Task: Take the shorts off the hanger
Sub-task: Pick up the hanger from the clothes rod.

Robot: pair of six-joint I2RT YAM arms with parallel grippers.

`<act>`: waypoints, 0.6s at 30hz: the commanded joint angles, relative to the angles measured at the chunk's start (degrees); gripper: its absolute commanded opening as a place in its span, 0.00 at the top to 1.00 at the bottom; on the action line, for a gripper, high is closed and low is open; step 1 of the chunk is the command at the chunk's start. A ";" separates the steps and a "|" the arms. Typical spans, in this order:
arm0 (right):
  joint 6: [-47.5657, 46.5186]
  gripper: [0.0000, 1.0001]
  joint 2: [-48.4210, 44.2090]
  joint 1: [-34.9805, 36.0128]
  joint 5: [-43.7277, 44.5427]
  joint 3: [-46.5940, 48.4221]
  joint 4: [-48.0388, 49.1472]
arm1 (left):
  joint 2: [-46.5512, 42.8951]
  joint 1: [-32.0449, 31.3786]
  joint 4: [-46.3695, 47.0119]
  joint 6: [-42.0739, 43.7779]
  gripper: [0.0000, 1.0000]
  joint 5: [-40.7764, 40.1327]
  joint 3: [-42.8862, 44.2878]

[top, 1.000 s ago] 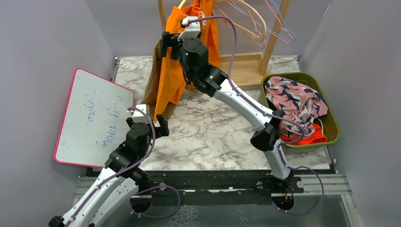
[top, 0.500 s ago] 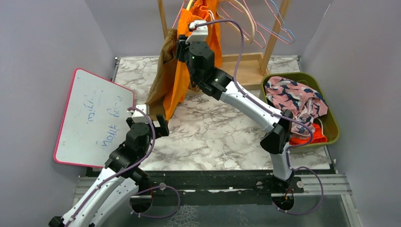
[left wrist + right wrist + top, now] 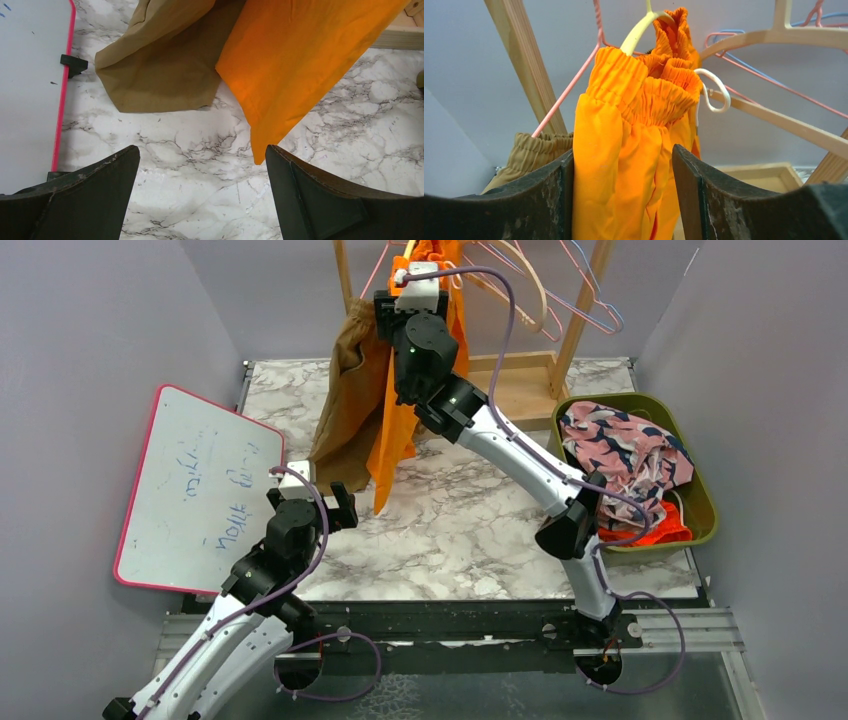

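Observation:
Bright orange shorts hang by their gathered waistband from a yellow hanger on the wooden rack. Tan-brown shorts hang to their left on a pink hanger. My right gripper is raised to the rack, its jaws standing open around the orange shorts just below the waistband; the loose folds fill the gap and brush the fingers. My left gripper is low over the table, wide open and empty, with both shorts' hems hanging ahead of it.
A green bin at the right holds pink dark-blotched shorts over red-orange ones. Several bare hangers hang on the rack's right side. A pink-framed whiteboard leans at the left.
My right gripper has risen along the orange shorts towards the waistband and the rack. The orange shorts now hang narrower and straighter, and more of the tan shorts shows. The left arm stayed still.

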 commanded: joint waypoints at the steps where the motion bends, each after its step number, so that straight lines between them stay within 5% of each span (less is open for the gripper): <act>1: -5.63 0.34 3.61 -0.70 0.54 5.11 1.00 | -0.58 0.30 0.71 0.29 0.01 1.33 0.63; 5: -3.52 0.41 4.75 -1.36 -1.55 7.45 -2.66 | -0.42 0.30 0.74 0.25 0.01 1.58 0.68; 7: -1.31 0.56 4.43 -1.79 -2.63 7.49 -5.23 | -0.37 0.28 0.74 0.29 0.01 1.68 0.69; 18: 0.84 0.99 -2.04 -2.13 -5.33 4.81 -5.24 | 0.13 0.29 0.69 0.23 0.01 1.79 0.65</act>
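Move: The orange shorts' upper part hangs between the right hand's open fingers, its middle about 3 cm ahead, at hand height, with the waistband about 5 cm higher. The khaki shorts' waistband is about 9 cm left of this hand, 4 cm ahead and level in height; the bare wooden hanger is about 11 cm right, 5 cm ahead and 6 cm up. From the left hand, the orange upper part lies about 25 cm ahead, 18 cm right and 29 cm up. The orange shorts, still hanging from the yellow hanger, are pinched just below the waistband as the right gripper closes from about two-thirds open to nearly shut. The right hand eases roughly 1.5 cm forward into the cloth and also sinks about 1 cm, its fingers staying pointed ahead with hardly any turn. ##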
